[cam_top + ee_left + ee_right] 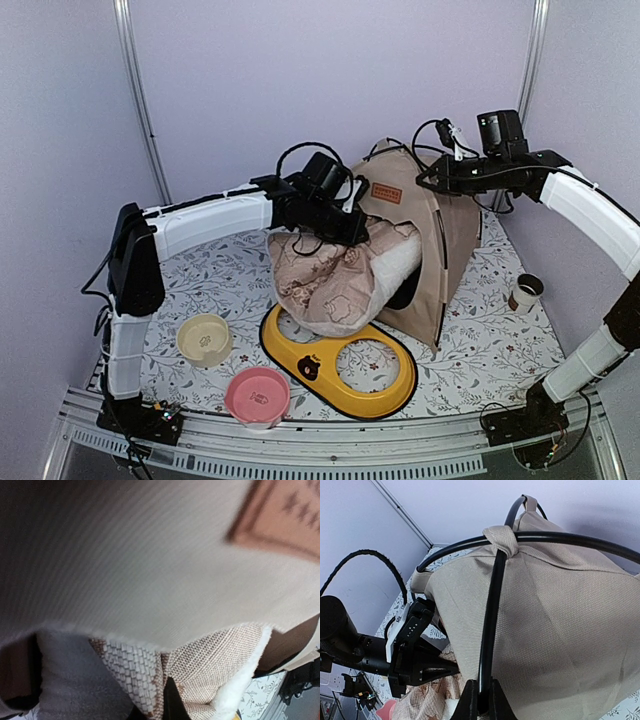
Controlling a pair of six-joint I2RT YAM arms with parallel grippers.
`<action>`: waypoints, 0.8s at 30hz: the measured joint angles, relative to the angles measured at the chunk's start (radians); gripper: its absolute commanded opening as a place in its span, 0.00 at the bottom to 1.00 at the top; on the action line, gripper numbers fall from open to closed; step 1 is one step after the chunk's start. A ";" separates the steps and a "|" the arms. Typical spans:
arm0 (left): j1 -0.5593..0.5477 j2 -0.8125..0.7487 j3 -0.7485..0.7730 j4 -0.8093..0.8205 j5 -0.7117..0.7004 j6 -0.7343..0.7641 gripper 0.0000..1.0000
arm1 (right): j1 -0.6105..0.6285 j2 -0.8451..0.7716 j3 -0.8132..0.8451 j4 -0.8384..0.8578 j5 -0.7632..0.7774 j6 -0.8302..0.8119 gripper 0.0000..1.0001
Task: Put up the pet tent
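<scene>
The beige pet tent (445, 235) stands upright at the middle right of the mat, its brown label (386, 192) facing the front. A tan patterned pillow (335, 275) lies partly inside the arched doorway. My left gripper (352, 228) sits at the doorway's upper edge, shut on the pillow's woven fabric (220, 660). In the left wrist view the tent cloth (150, 560) fills the picture above the gripper (167, 692). My right gripper (482, 700) is shut on a thin black pole (490, 630) just below the tent's top. In the top view the right gripper (428, 180) is at the tent's peak.
A yellow two-hole bowl holder (395, 385) lies in front of the tent. A cream bowl (205, 338) and a pink bowl (257, 395) sit at the front left. A paper cup (525, 292) stands at the right. Lilac walls close in the back and both sides.
</scene>
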 measured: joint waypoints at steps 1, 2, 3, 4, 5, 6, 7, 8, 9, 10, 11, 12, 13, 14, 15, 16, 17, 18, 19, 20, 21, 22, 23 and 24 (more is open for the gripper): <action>-0.008 0.011 0.019 0.011 -0.011 0.000 0.00 | 0.000 0.000 -0.001 0.000 0.000 0.000 0.00; -0.013 0.020 0.033 0.027 -0.022 0.000 0.00 | 0.001 0.000 -0.002 0.002 0.000 0.000 0.00; -0.016 0.027 0.040 0.042 -0.031 -0.001 0.00 | 0.002 0.000 -0.005 0.005 0.000 0.000 0.00; -0.019 0.032 0.046 0.052 -0.038 -0.004 0.02 | 0.002 0.000 -0.006 0.007 0.000 0.000 0.00; -0.021 0.038 0.049 0.064 -0.045 -0.009 0.05 | 0.003 0.001 -0.006 0.009 0.000 0.000 0.00; -0.022 0.043 0.050 0.074 -0.052 -0.015 0.09 | 0.003 0.001 -0.007 0.011 0.001 0.000 0.00; -0.023 0.050 0.050 0.084 -0.061 -0.022 0.16 | 0.004 0.001 -0.010 0.016 0.001 0.000 0.00; -0.023 0.056 0.050 0.092 -0.070 -0.024 0.23 | 0.004 0.001 -0.012 0.019 0.002 0.001 0.00; -0.023 0.062 0.047 0.106 -0.079 -0.031 0.29 | 0.004 0.002 -0.015 0.023 0.002 0.001 0.00; -0.023 0.065 0.043 0.123 -0.085 -0.040 0.35 | 0.004 0.002 -0.019 0.029 0.004 0.001 0.00; -0.023 0.066 0.034 0.140 -0.087 -0.043 0.43 | 0.004 0.002 -0.021 0.031 0.006 0.001 0.00; -0.023 0.065 0.027 0.152 -0.087 -0.043 0.49 | 0.004 0.002 -0.024 0.035 0.008 0.001 0.00; -0.025 0.063 0.018 0.167 -0.086 -0.041 0.54 | 0.004 0.002 -0.026 0.038 0.009 0.001 0.00; -0.026 0.058 0.008 0.177 -0.085 -0.033 0.58 | 0.004 0.002 -0.027 0.039 0.010 0.001 0.00; -0.027 0.050 -0.010 0.193 -0.083 -0.031 0.64 | 0.004 0.002 -0.028 0.042 0.012 0.001 0.00; -0.027 0.036 -0.033 0.203 -0.081 -0.027 0.70 | 0.005 0.002 -0.029 0.043 0.014 0.001 0.00; -0.028 0.013 -0.066 0.218 -0.080 -0.025 0.75 | 0.005 0.002 -0.031 0.045 0.016 0.001 0.00; -0.029 -0.010 -0.094 0.226 -0.077 -0.020 0.79 | 0.005 0.002 -0.031 0.045 0.019 0.001 0.00; -0.030 -0.041 -0.127 0.235 -0.074 -0.015 0.83 | 0.005 0.002 -0.032 0.045 0.021 0.001 0.00; -0.031 -0.079 -0.165 0.240 -0.073 -0.011 0.86 | 0.006 0.002 -0.032 0.046 0.024 0.001 0.00; -0.031 -0.122 -0.199 0.243 -0.072 -0.006 0.95 | 0.006 0.002 -0.033 0.045 0.026 0.001 0.00; -0.030 -0.166 -0.229 0.248 -0.072 -0.002 0.98 | 0.006 0.002 -0.034 0.046 0.028 0.001 0.00; -0.030 -0.201 -0.249 0.251 -0.071 0.008 0.98 | 0.007 0.002 -0.035 0.046 0.029 0.001 0.00; -0.031 -0.241 -0.270 0.260 -0.070 0.009 0.98 | 0.007 0.002 -0.037 0.047 0.029 0.001 0.00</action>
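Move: The left hand, shut on the cushion, is at the pet tent's mouth; the middle of the opening lies about 8 cm to its right, nearly level with it fore and aft, and some 8 cm below. The cushion's bulk hangs about 5 cm back, 3 cm left and 8 cm down; the yellow tray lies some 18 cm back, 4 cm left and 18 cm below. From the right hand, the opening is about 5 cm left, 2 cm back and 21 cm down. The left hand first pokes the gripped cushion a last 2 cm or so forward and about as far right towards the tent's mouth, then spreads its fingers from shut to nearly wide open, lets go of the fabric, and draws off up some 6 cm while backing away to the left by about 4 cm each way, the fingers tilting up some 10 degrees. The right hand keeps its pinch on the black tent pole and stays almost in place to steady the tent, sinking barely a centimetre. ##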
